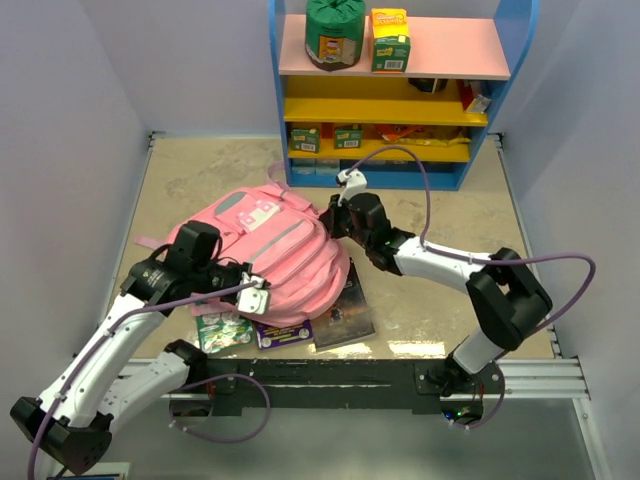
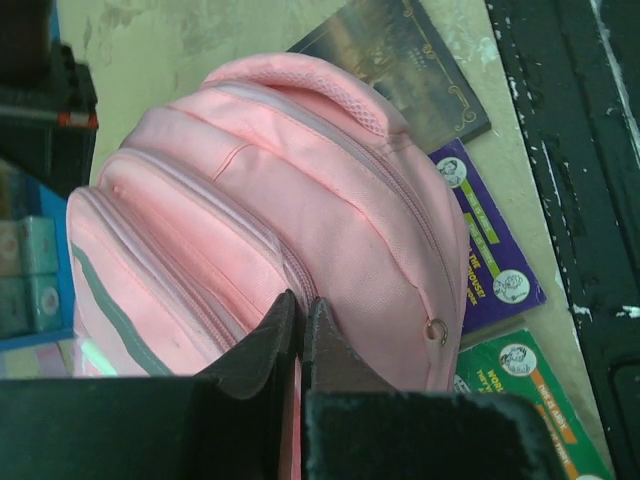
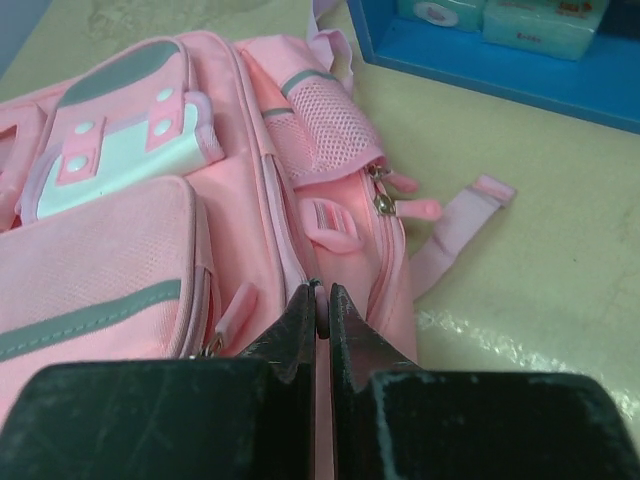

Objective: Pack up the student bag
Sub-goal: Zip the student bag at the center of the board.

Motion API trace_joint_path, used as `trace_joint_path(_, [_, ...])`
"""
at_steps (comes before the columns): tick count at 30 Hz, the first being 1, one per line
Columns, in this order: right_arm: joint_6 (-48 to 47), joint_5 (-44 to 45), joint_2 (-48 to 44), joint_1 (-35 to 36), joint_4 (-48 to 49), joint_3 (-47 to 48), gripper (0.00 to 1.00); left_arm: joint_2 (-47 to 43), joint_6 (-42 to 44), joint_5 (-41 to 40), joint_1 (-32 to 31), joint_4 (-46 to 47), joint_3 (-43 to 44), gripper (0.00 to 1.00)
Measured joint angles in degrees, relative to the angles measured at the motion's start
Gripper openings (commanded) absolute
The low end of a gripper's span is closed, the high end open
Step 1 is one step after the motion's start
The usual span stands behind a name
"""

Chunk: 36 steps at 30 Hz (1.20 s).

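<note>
The student bag (image 1: 270, 250) is a large pink backpack lying on the table, front pockets up, with a grey stripe and a pale patch (image 3: 110, 150). My left gripper (image 1: 258, 292) is at its near edge; in the left wrist view it (image 2: 300, 300) is shut against the bag (image 2: 300, 180) beside a zip seam, with a sliver of pink fabric between the fingers. My right gripper (image 1: 326, 222) is at the bag's right side. There it (image 3: 320, 288) is shut on a small pink zipper pull (image 3: 321, 306) of the bag (image 3: 120, 250).
Three books poke out from under the bag's near edge: a dark one (image 1: 345, 300), a purple one (image 1: 283, 333) and a green one (image 1: 222, 330). A blue and yellow shelf unit (image 1: 400, 90) with boxes stands at the back. A loose pink strap (image 3: 460, 215) lies on the table.
</note>
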Motion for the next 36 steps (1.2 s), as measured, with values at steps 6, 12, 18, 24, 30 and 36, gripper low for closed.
trace_joint_path(6, [1.4,-2.4,4.7,0.0,3.4,3.5,0.0,4.3,9.0,2.2,0.1,-7.6,5.7,0.0])
trace_joint_path(12, [3.7,-0.5,3.6,0.0,4.1,2.8,0.0,4.5,12.7,2.3,0.2,-8.6,5.4,0.0])
trace_joint_path(18, [4.9,7.3,-10.2,0.1,2.7,-5.5,0.0,1.1,12.7,2.5,0.2,-5.2,4.3,0.0])
trace_joint_path(24, [6.2,9.7,-23.4,0.7,-0.1,-13.0,0.0,2.7,15.5,2.3,-0.5,-9.8,6.4,0.15])
trace_joint_path(30, [8.7,15.9,-32.7,9.1,-5.4,-20.0,0.0,-2.6,13.2,-4.0,-0.8,-14.3,5.1,0.53])
trace_joint_path(36, [12.8,21.3,-35.5,18.0,-7.9,-24.4,0.0,-6.2,-2.3,-4.8,-0.9,-4.7,4.9,0.84])
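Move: The right hand already grips a zip pull on the student bag's far right side; the bag's middle lies about 7 cm back, 14 cm left and 5 cm lower. The dark book is some 20 cm back, 4 cm right and 12 cm below that hand. From the left hand, already shut on the bag's cloth beside a zipper, the bag's middle is 4 cm ahead, 4 cm right and 6 cm down, with the purple workbook 15 cm back, 8 cm right and 17 cm below. Keeping its pinch on the zip pull, the right hand edges a couple of centimetres left and forward, then lifts some 6 cm while swinging right, and hauls the pull back towards the base, about 15 cm in all, sinking again as it goes with only a slight roll of the wrist. Meanwhile the left hand stays almost in place, fingers shut on the cloth beside the zipper, until late on it drifts a little back and left, opens wide to let the cloth go and starts to rise. ##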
